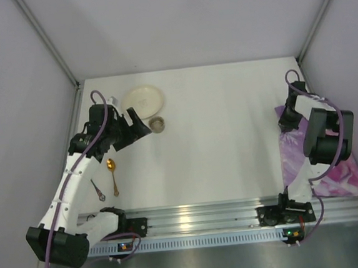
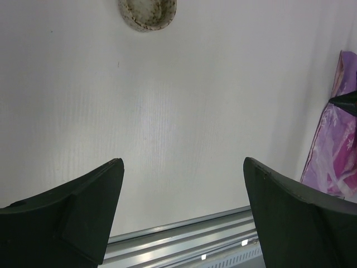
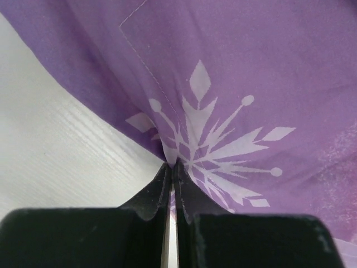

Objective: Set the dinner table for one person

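The white dinner table (image 1: 229,136) carries a pale plate (image 1: 143,101) and a small speckled bowl (image 1: 157,124) at the back left. A gold spoon (image 1: 112,171) and a dark utensil (image 1: 98,189) lie nearer the front left. A crumpled purple snowflake placemat (image 1: 319,159) lies along the right edge. My left gripper (image 1: 139,126) hovers beside the bowl (image 2: 147,12). It is open (image 2: 183,162) with nothing between its fingers. My right gripper (image 1: 287,126) is shut (image 3: 173,163) on a pinched fold of the placemat (image 3: 240,84) near its back left edge.
A ribbed aluminium rail (image 1: 205,216) runs along the table's near edge, also seen low in the left wrist view as the rail (image 2: 184,234). Grey walls close in the table at the back and both sides. The placemat (image 2: 334,156) shows at the right there.
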{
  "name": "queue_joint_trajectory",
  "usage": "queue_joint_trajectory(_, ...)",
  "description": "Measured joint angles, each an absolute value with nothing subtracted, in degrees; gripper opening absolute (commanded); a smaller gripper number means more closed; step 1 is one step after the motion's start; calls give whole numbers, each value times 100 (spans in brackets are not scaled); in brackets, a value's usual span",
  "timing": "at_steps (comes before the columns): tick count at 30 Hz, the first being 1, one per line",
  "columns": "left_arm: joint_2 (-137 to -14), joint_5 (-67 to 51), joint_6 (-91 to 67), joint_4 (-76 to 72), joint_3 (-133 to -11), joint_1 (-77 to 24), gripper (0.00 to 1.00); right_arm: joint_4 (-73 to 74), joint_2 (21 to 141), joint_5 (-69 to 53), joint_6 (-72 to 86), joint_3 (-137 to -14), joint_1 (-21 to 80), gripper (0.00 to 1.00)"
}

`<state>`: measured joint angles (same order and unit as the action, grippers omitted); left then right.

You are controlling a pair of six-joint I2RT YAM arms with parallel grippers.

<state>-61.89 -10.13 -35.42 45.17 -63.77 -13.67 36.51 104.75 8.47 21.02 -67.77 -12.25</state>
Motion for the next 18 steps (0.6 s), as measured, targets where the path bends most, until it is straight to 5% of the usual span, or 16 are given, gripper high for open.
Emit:
queue_joint_trajectory(5, -6324, -974, -3503, 4510, -6377, -1367, 93, 3319, 10090, 40, 2320, -6294, -923, 0)
queue_joint_trajectory(17, -6504, -910, -3444, 4436, -6377, -1367, 94, 1660, 9345, -2467, 5382, -5706, 2314, 0)
queue_joint_trajectory(18, -6519, -910, -3444, 4418, -6377, -1367, 94, 1444, 9349, -2530, 5631, -5706, 2443, 7)
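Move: The right hand already has the purple tablecloth's left edge pinched near the table. The bare middle of the table, where the cloth is going, is about 35 cm to its left and level fore-and-aft; the bulk of the cloth lies some 12 cm back and 12 cm right. The cup stands about 58 cm left and 8 cm ahead, the plate 65 cm left and 22 cm ahead. From the left hand, the bare middle is roughly 22 cm right, 5 cm ahead and 21 cm below. Keeping its shut-finger pinch on the cloth's edge, the right hand drags it fast to the left towards the cup, about 35 cm across the bare table. It stays low at first, then climbs some 8 cm over the second half, drifting slightly back, while the wrist tilts roughly 50 degrees so the fingers swing from pointing down towards pointing left. ##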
